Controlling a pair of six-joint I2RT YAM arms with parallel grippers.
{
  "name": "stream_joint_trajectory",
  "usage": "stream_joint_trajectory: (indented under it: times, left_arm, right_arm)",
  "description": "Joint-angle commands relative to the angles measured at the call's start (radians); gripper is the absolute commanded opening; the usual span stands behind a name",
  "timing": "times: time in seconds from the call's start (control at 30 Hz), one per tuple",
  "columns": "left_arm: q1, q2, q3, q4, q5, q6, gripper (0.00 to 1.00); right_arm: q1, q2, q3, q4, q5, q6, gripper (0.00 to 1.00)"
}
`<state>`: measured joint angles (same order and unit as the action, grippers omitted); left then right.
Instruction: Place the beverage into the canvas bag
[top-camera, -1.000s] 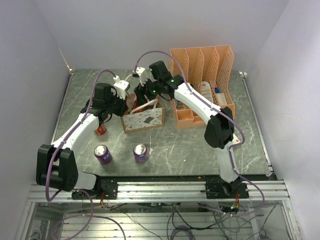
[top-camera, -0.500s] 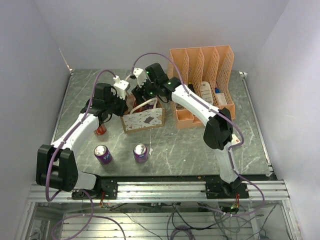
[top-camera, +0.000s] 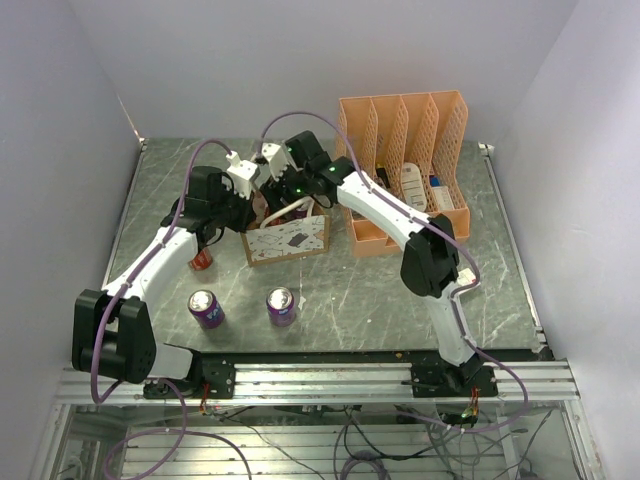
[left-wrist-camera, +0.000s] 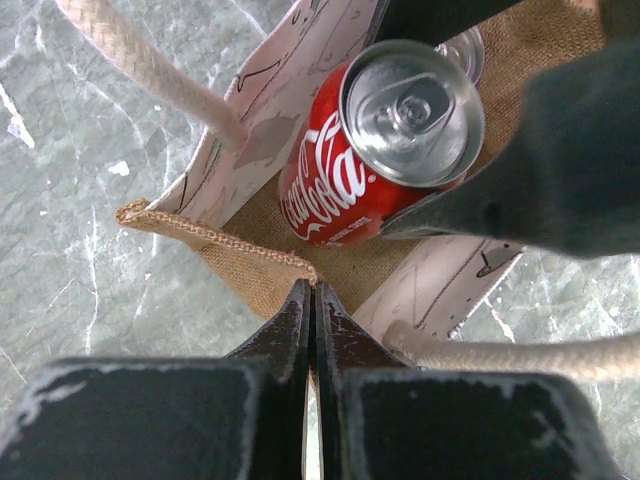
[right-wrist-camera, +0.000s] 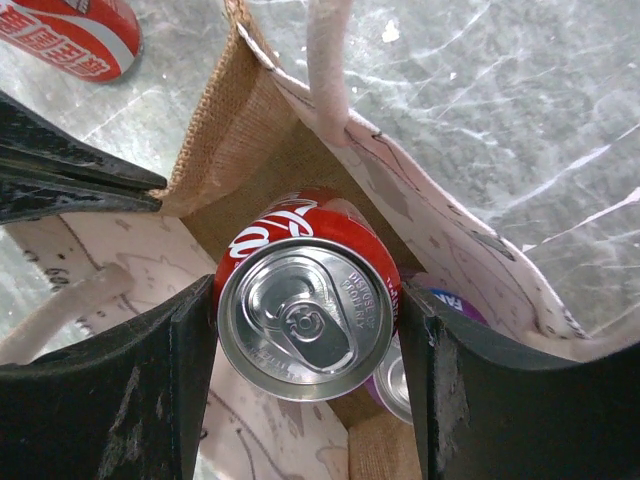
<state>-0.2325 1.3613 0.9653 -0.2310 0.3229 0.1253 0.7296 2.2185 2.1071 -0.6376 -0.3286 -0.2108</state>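
The canvas bag (top-camera: 290, 240) stands mid-table, brown-edged with off-white speckled sides. My left gripper (top-camera: 247, 207) is shut on the bag's brown rim; in the left wrist view (left-wrist-camera: 313, 290) the jaws pinch the rim's corner. My right gripper (top-camera: 284, 194) is shut on a red Coca-Cola can (right-wrist-camera: 305, 300) and holds it upright in the bag's open mouth (right-wrist-camera: 240, 130). The same can shows in the left wrist view (left-wrist-camera: 390, 130). A purple can (right-wrist-camera: 400, 385) lies deeper inside the bag, under the red one.
Two purple cans (top-camera: 208, 308) (top-camera: 281, 305) stand near the front edge. Another red can (top-camera: 203, 260) lies by the left arm and shows in the right wrist view (right-wrist-camera: 70, 35). The orange file organizer (top-camera: 405, 170) stands right of the bag.
My right gripper has stayed almost in place with the red can, over the bag's opening. The left gripper has kept its hold on the rim.
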Motion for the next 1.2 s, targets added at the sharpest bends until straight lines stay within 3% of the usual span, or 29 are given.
stream_joint_trajectory:
  times: [0.0, 0.33, 0.77, 1.17]
  left_arm:
    - [0.004, -0.018, -0.002, -0.002, 0.033, -0.011, 0.07]
    - [0.007, -0.024, -0.010, 0.002, 0.009, -0.011, 0.07]
    - [0.007, -0.028, -0.017, 0.002, 0.016, 0.002, 0.07]
    - [0.007, -0.034, -0.023, 0.007, 0.021, 0.005, 0.07]
  right_arm:
    - [0.006, 0.029, 0.058, 0.023, -0.021, -0.007, 0.31]
    - [0.003, 0.056, 0.043, 0.069, 0.078, 0.001, 0.34]
    - [-0.015, 0.092, 0.050, 0.126, 0.075, 0.023, 0.38]
    - [-0.023, 0.130, 0.029, 0.137, 0.130, 0.004, 0.55]
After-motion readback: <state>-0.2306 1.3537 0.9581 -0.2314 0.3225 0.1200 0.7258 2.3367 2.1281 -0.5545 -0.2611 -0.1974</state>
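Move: Inside the canvas bag, the floor space by its left end and far panel lies about 4 cm ahead of the right hand, 4 cm to its left and some 12 cm below; this hand already holds a red can. The purple can in the bag is roughly 5 cm right, 2 cm ahead and 7 cm down; the red can on the table, 18 cm left and 13 cm back. From the left hand, already on the bag's rim, that floor space is about 9 cm ahead, 4 cm right and 12 cm below. Lowering the red can deeper into the canvas bag, the right hand first sinks about 3 cm, then eases forward towards the far panel, and finally sinks again while finishing the forward shift, about 5 cm down and 2.5 cm forward in all. Its fingers keep their grip around the can's top, the tilted wrist hardly turning, while the left hand stays still, pinching the burlap left rim. ##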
